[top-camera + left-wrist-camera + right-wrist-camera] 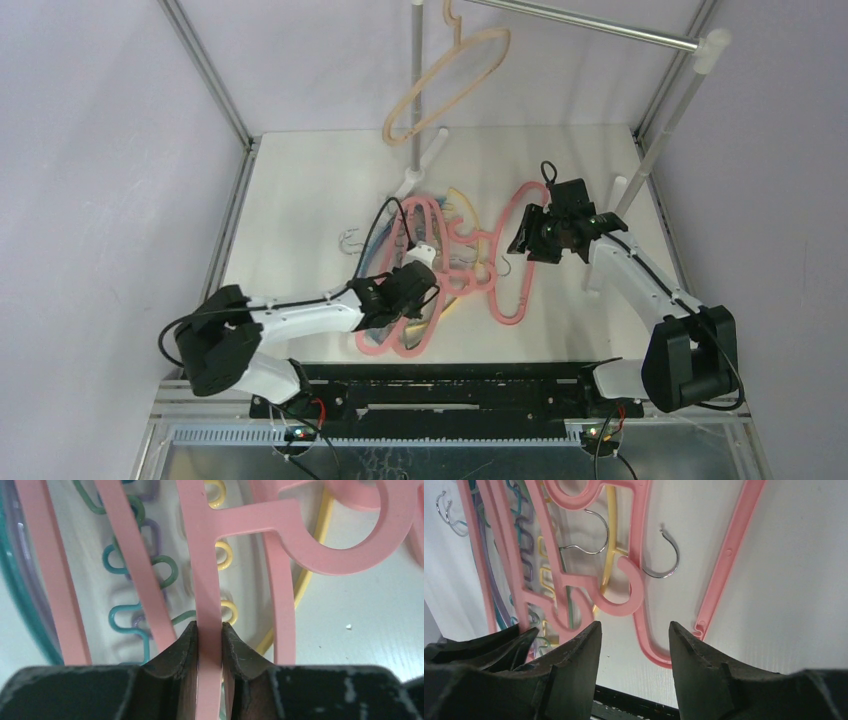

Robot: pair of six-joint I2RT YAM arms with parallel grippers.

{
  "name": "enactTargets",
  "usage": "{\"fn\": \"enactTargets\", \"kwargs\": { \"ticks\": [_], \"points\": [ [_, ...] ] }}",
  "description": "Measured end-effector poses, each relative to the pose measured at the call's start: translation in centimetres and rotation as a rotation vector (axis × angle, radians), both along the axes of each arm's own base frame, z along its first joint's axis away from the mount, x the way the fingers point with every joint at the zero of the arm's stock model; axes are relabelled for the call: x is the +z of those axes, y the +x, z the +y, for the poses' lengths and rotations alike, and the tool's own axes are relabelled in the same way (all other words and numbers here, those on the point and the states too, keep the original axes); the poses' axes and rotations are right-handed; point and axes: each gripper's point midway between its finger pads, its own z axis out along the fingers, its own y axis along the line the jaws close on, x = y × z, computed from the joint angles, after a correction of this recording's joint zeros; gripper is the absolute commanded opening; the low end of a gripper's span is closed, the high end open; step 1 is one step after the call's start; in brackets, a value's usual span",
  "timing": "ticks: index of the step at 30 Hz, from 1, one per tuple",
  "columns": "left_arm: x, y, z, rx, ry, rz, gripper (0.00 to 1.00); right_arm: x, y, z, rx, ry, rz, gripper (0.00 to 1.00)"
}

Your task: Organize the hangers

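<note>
A tangled pile of hangers (455, 255) lies mid-table: several pink ones over thin green, teal, yellow and purple ones with wavy bars. My left gripper (420, 265) reaches into the pile's near left side. In the left wrist view its jaws (210, 627) press both sides of a straight pink hanger bar (207, 570), with teal (122, 615) and yellow (225, 555) wavy bars beneath. My right gripper (530, 235) hovers over the pile's right side. Its fingers (634, 625) stand apart, above a pink hanger (729, 555). A beige hanger (487, 36) hangs from the rail.
The grey metal rail (600, 28) crosses the back on white poles (418, 90) (665, 120). Loose wire hooks (350, 240) (669, 560) stick out of the pile. Purple walls and frame posts bound the table. A black strip runs along its near edge.
</note>
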Motion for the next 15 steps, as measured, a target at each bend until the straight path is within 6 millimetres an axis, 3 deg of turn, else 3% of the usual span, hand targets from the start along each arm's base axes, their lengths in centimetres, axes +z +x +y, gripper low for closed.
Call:
{"fn": "enactTargets", "kwargs": {
  "ticks": [4, 11, 15],
  "points": [
    [3.7, -0.3, 0.5, -0.006, -0.013, -0.016, 0.00, 0.0, -0.1, -0.1, -0.004, 0.000, -0.005, 0.59],
    [14.0, 0.0, 0.1, -0.024, -0.188, -0.136, 0.00, 0.8, 0.0, -0.8, -0.028, 0.003, -0.039, 0.59],
    [17.1, -0.5, -1.1, -0.085, -0.285, -0.105, 0.00, 1.6, 0.4, -1.7, -0.062, 0.005, -0.068, 0.59]
  ]
}}
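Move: The left hand already pinches one bar of a pink hanger. The open right gripper waits about 20 cm to its right, 9 cm farther out and 8 cm higher; the rack's rail crosses roughly 20 cm ahead, 18 cm right and nearly 40 cm above. A second pink hanger lies around 5 cm straight ahead and 3 cm below. From the right hand, the held hanger's middle is some 24 cm left, 4 cm back and 9 cm down. Straight up and fast, the left hand raises the pinched pink hanger about 17 cm above the pile, its fingers swinging some 15 degrees outward to the right and a slight rightward drift starting at the end; the grip stays shut. The right hand, empty and half open, edges a couple of centimetres right and up, away from the pink hanger beneath it. ##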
